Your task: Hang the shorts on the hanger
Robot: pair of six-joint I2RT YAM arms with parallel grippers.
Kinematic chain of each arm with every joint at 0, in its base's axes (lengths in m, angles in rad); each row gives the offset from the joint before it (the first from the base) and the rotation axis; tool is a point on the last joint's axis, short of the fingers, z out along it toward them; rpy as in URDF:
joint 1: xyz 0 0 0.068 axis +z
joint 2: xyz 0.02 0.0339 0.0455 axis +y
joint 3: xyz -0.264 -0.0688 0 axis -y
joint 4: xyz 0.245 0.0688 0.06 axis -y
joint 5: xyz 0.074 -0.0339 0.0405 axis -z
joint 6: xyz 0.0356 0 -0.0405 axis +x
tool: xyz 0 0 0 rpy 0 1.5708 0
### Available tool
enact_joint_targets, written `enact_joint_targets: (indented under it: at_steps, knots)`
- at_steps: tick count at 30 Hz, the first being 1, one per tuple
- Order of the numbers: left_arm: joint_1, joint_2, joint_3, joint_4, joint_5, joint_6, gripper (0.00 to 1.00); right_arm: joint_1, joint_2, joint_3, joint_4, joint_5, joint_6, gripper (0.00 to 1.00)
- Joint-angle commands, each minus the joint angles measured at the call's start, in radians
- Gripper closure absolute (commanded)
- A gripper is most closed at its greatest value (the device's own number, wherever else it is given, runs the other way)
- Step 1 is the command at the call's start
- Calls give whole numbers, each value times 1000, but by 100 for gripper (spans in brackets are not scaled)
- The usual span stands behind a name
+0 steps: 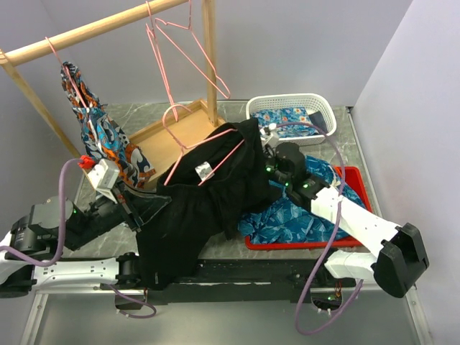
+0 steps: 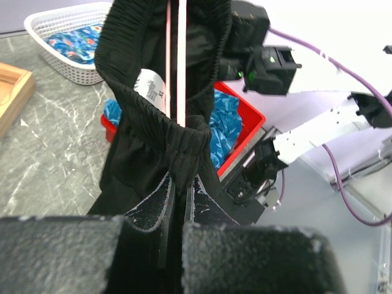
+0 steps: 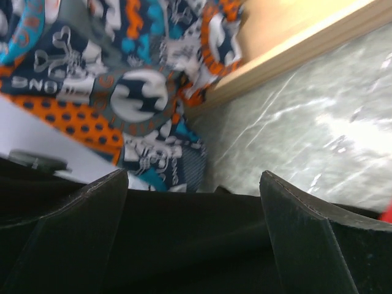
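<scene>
The black shorts point(image 1: 194, 215) hang in a long drape over the middle of the table. A pink wire hanger point(image 1: 215, 136) is threaded into their waistband, and its two wires point(image 2: 173, 61) run through the elastic opening beside a pale label point(image 2: 150, 86). My left gripper point(image 2: 179, 184) is shut on the bunched waistband and holds it up point(image 1: 147, 208). At the far end of the shorts, my right gripper point(image 1: 264, 152) is wide open, and black fabric point(image 3: 196, 239) lies between its fingers point(image 3: 195, 184) without being clamped.
A wooden rack point(image 1: 93, 29) at the back carries spare pink hangers point(image 1: 180, 43) and an orange-and-blue garment point(image 1: 93, 122) point(image 3: 141, 92). Its wooden base point(image 1: 165, 140) lies behind the shorts. At the right are a white basket point(image 1: 291, 115) and a red tray point(image 1: 352, 180) holding blue patterned cloth point(image 1: 287, 215).
</scene>
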Motion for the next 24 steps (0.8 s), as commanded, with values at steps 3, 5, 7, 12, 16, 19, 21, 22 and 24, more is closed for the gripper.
enact_joint_targets:
  at_steps: [3, 5, 7, 12, 16, 19, 21, 22, 24]
  knots:
    - [3, -49, 7, 51, -136, -57, 99, 92, 51, 73, 47, 48, 13, 5]
    - [3, -57, 16, 28, -171, -68, 99, 109, 80, 111, 44, 52, 17, 5]
    - [3, -66, 15, 19, -185, -77, 99, 135, 117, 160, 29, 74, 22, 5]
    - [6, -106, 12, -21, -223, -99, 99, 165, 185, 269, -10, 98, 39, 5]
    - [26, -132, 10, -40, -239, -119, 99, 173, 241, 349, -42, 111, 48, 5]
    - [54, -160, 18, -62, -234, -126, 99, 178, 290, 431, -71, 100, 53, 5]
    - [63, -168, 30, -85, -231, -134, 99, 191, 312, 486, -85, 94, 51, 6]
    - [65, -177, 44, -113, -234, -137, 99, 195, 330, 502, -90, 94, 50, 6]
    - [71, -192, 55, -128, -236, -148, 99, 214, 346, 545, -97, 100, 36, 6]
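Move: The free stretch of the wooden rail lies about 30 cm ahead of the left hand, 14 cm to its left and 17 cm above. From that hand, the patterned shorts hang some 25 cm ahead and 22 cm left, lower down; the empty pink hangers are roughly 36 cm ahead and 4 cm left. From the right hand, the same rail stretch is about 14 cm ahead, 28 cm left and 30 cm up. Pinching left and open right hands carry the shorts 7–10 cm left towards the rail, right rising 5 cm. ##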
